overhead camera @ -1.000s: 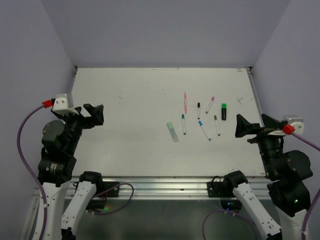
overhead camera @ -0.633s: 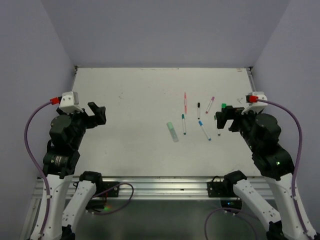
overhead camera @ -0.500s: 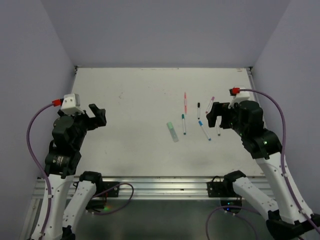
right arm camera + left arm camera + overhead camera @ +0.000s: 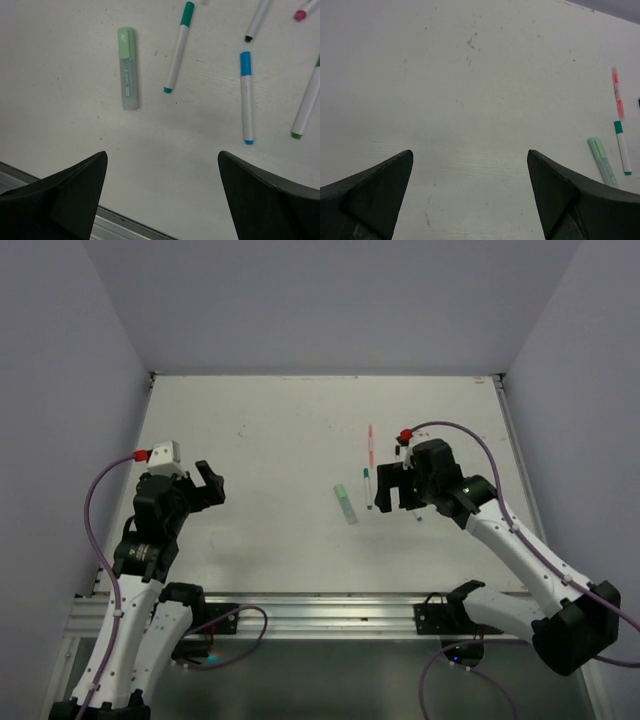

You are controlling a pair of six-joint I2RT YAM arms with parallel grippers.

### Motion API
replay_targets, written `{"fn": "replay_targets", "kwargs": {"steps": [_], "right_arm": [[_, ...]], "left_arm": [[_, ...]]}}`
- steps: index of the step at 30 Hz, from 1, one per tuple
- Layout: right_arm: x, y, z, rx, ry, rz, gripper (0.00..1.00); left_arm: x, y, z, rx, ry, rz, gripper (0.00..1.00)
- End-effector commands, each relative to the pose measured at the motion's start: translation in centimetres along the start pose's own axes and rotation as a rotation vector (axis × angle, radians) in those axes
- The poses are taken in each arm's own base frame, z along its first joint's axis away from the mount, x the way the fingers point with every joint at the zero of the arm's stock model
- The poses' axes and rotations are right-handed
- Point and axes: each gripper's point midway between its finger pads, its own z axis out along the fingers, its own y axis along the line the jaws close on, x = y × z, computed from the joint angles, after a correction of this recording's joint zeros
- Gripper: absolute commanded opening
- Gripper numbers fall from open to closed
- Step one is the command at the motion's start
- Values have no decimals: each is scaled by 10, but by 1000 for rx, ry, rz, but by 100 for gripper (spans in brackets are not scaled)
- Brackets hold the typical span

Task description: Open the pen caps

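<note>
Several pens lie right of the table's centre with their caps on. In the right wrist view I see a pale green highlighter with its pale green cap, a white pen with a teal cap, one with a blue cap, a black-tipped pen, a magenta cap and a green-tipped pen. My right gripper hangs open above bare table just nearer than them, over the pens in the top view. My left gripper is open far to the left, holding nothing.
A pink pen lies farthest back in the group. The table's near edge with its metal rail runs just below my right gripper. Purple walls close in the table on three sides.
My right arm has swung from the table's right edge leftwards to hover over the pens. The left arm has shifted slightly right and down. Both grippers stay open.
</note>
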Motion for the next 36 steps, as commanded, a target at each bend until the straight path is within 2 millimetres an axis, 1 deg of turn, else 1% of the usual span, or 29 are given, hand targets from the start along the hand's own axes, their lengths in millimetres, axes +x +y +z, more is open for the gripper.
{"fn": "replay_targets", "kwargs": {"steps": [1, 2, 4, 5, 6, 9, 10, 11, 13, 14, 17, 19, 20, 21, 22, 24, 26, 27, 29, 30, 36], "right_arm": [[-10, 10, 21, 13, -40, -16, 96], [-6, 17, 26, 6, -34, -32, 95], [1, 17, 41, 42, -21, -54, 93], [0, 27, 45, 29, -30, -73, 93], [7, 28, 55, 44, -3, -88, 92], [10, 39, 69, 65, 2, -122, 90], [14, 42, 78, 71, 26, -136, 90], [14, 46, 82, 71, 21, -147, 89], [21, 46, 94, 90, 43, -160, 87], [21, 51, 97, 85, 38, -172, 86], [28, 55, 111, 103, 53, -192, 82], [28, 60, 116, 104, 49, -199, 78], [32, 62, 122, 105, 61, -206, 77], [33, 65, 124, 105, 65, -213, 76], [30, 65, 126, 117, 56, -217, 76], [35, 68, 133, 122, 73, -234, 73], [36, 69, 137, 123, 77, -235, 70], [40, 68, 141, 129, 89, -240, 68], [40, 68, 145, 136, 85, -235, 65], [43, 67, 148, 140, 89, -236, 61], [50, 64, 155, 150, 110, -234, 57]], "left_arm": [[-13, -12, 11, 47, -56, -37, 100], [-11, -12, 12, 51, -48, -38, 100], [-7, -12, 14, 53, -33, -36, 100], [-7, -12, 14, 52, -33, -34, 100], [-6, -12, 14, 51, -32, -29, 100], [-6, -11, 15, 47, -35, -24, 100], [-7, -10, 15, 45, -36, -23, 100], [-7, -10, 16, 46, -36, -21, 100], [-5, -9, 17, 43, -27, -21, 100], [-5, -9, 16, 42, -27, -22, 100], [-4, -8, 17, 41, -24, -21, 100], [-4, -9, 17, 44, -25, -18, 100], [-4, -9, 17, 44, -23, -17, 100], [-5, -9, 18, 43, -25, -17, 100], [-6, -9, 18, 45, -26, -18, 100], [-3, -9, 19, 46, -13, -17, 100], [-3, -8, 19, 43, -10, -18, 100], [-3, -8, 19, 44, -12, -19, 100], [-1, -7, 19, 42, -11, -19, 100], [-3, -8, 18, 44, -17, -18, 100], [-1, -9, 20, 50, -5, -16, 100]]}}
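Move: The light green highlighter lies about 8 cm ahead of the right hand, 11 cm to its left and 17 cm below, cap end pointing away. The teal marker's middle is some 4 cm farther out than the highlighter's and 5 cm to its right; the blue marker is about 9 cm ahead of the right hand and 2 cm to its right, both equally low. From the left hand, the highlighter is roughly 8 cm ahead, 29 cm to the right and 20 cm down. Bring the right gripper down about 14 cm and some 10 cm left to the capless end of the light green highlighter, letting the leftward swing die out while it still sinks. Roll the wrist nearly 20 degrees so its left side drops, and narrow the wide-open fingers to a bit over half, one tip to each side of the barrel, without gripping yet. ##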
